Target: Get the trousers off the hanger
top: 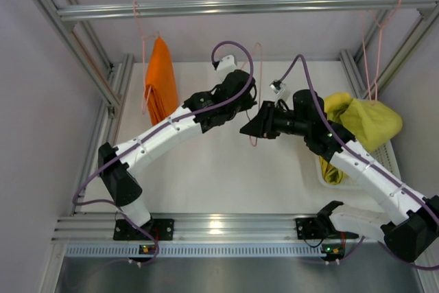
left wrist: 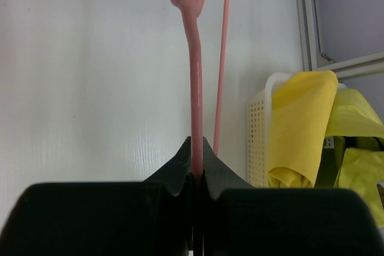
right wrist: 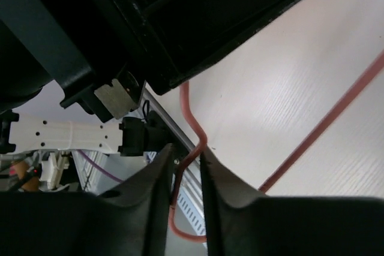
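A bare pink hanger (top: pixel 255 141) is held over the middle of the table between both grippers. My left gripper (left wrist: pixel 197 148) is shut on one of its wires (left wrist: pixel 195 76). My right gripper (right wrist: pixel 186 154) is open, and a bent part of the hanger (right wrist: pixel 187 106) passes through the narrow gap between its fingers. In the top view the right gripper (top: pixel 248 128) is just below the left gripper (top: pixel 250 97). Orange trousers (top: pixel 160 80) hang on another hanger at the back left. Yellow trousers (left wrist: pixel 300 124) and yellow-green trousers (left wrist: pixel 360 118) lie draped in the basket at the right.
A white perforated basket (left wrist: pixel 257 142) stands at the table's right side. A metal bar (top: pixel 240 7) crosses the back, and a second bare pink hanger (top: pixel 374 53) hangs from its right end. Frame posts run along both sides of the table.
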Robot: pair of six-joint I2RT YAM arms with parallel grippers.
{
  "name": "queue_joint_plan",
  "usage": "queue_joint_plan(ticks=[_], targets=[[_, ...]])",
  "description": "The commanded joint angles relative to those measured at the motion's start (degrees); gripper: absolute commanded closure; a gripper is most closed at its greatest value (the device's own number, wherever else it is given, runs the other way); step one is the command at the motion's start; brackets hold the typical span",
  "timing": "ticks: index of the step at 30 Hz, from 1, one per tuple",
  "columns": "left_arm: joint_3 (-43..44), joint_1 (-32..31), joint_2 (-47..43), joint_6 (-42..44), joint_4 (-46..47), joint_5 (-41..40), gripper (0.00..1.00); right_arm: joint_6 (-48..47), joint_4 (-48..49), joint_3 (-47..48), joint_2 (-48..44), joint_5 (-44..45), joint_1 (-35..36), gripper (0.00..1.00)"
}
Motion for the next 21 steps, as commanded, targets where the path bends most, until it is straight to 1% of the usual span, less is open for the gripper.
queue_joint_plan(ticks=[1,2,3,4,6,7,10,11,13,14,18,21], targets=[[2.34,-0.20,-0.18,0.53,2.49,-0.97,1.00,2.75,5.29,0.23,0.93,-2.30,-0.35,0.78],[1.99,-0.20,-0.35,0.53,2.66,-0.80,1.00,2.75,5.04,0.41,0.93,-2.48,-0.79,0.85],[1.73,-0.29,-0.44,0.61,2.75,-0.54,1.00,2.75,4.95,0.67,0.76,-3.09,-1.40,0.97],[1.47,-0.29,-0.79,0.87,2.93,-0.45,1.00,2.75,4.77,0.76,0.58,-3.35,-1.76,1.00],[0.50,-0.20,-1.14,1.31,3.19,-0.44,0.95,3.10,4.33,0.41,-0.03,-4.23,-2.98,1.00],[0.06,-0.20,-1.58,1.49,3.45,-0.18,0.82,3.28,4.33,0.32,-0.29,-4.67,-3.34,1.00],[-1.87,-0.12,-2.89,2.20,4.42,1.05,0.54,3.71,4.42,-0.21,-1.35,-6.25,-5.27,1.00],[-2.31,-0.12,-3.34,2.89,4.86,1.57,0.39,3.80,4.51,-0.64,-1.96,-7.13,-6.32,1.00],[-3.54,0.06,-4.56,3.33,5.73,2.97,0.23,4.15,5.29,-1.08,-2.58,-8.10,-7.29,1.00],[-3.81,0.23,-5.09,4.56,6.35,3.85,0.02,4.33,5.56,-1.35,-3.02,-8.89,-8.17,1.00],[-5.56,0.41,-8.08,7.29,9.07,6.14,0.01,5.03,6.61,-3.19,-4.25,-10.21,-9.84,1.00],[-8.98,0.50,-11.42,9.13,13.46,7.99,0.01,6.26,7.49,-5.03,-5.30,-11.79,-11.25,1.00]])
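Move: The pink hanger's wire is in the left gripper's shut fingers and also runs between the right gripper's half-closed fingers, within about 1 cm of the right hand's grip point. From the right hand, the left gripper's fingers are roughly 7 cm ahead and 2 cm to the right. The lime trousers in the basket are some 37 cm to the right, 8 cm ahead and 23 cm below the right hand. Hand the hanger over: shut the right fingers to pinch its wire, and only then open the left fingers from shut to fully wide. As they open, carry the wire about 3 cm to the right with the right hand, away from the left gripper, tilting only a few degrees, and ease the left hand back some 2 cm, turning slightly clockwise. ##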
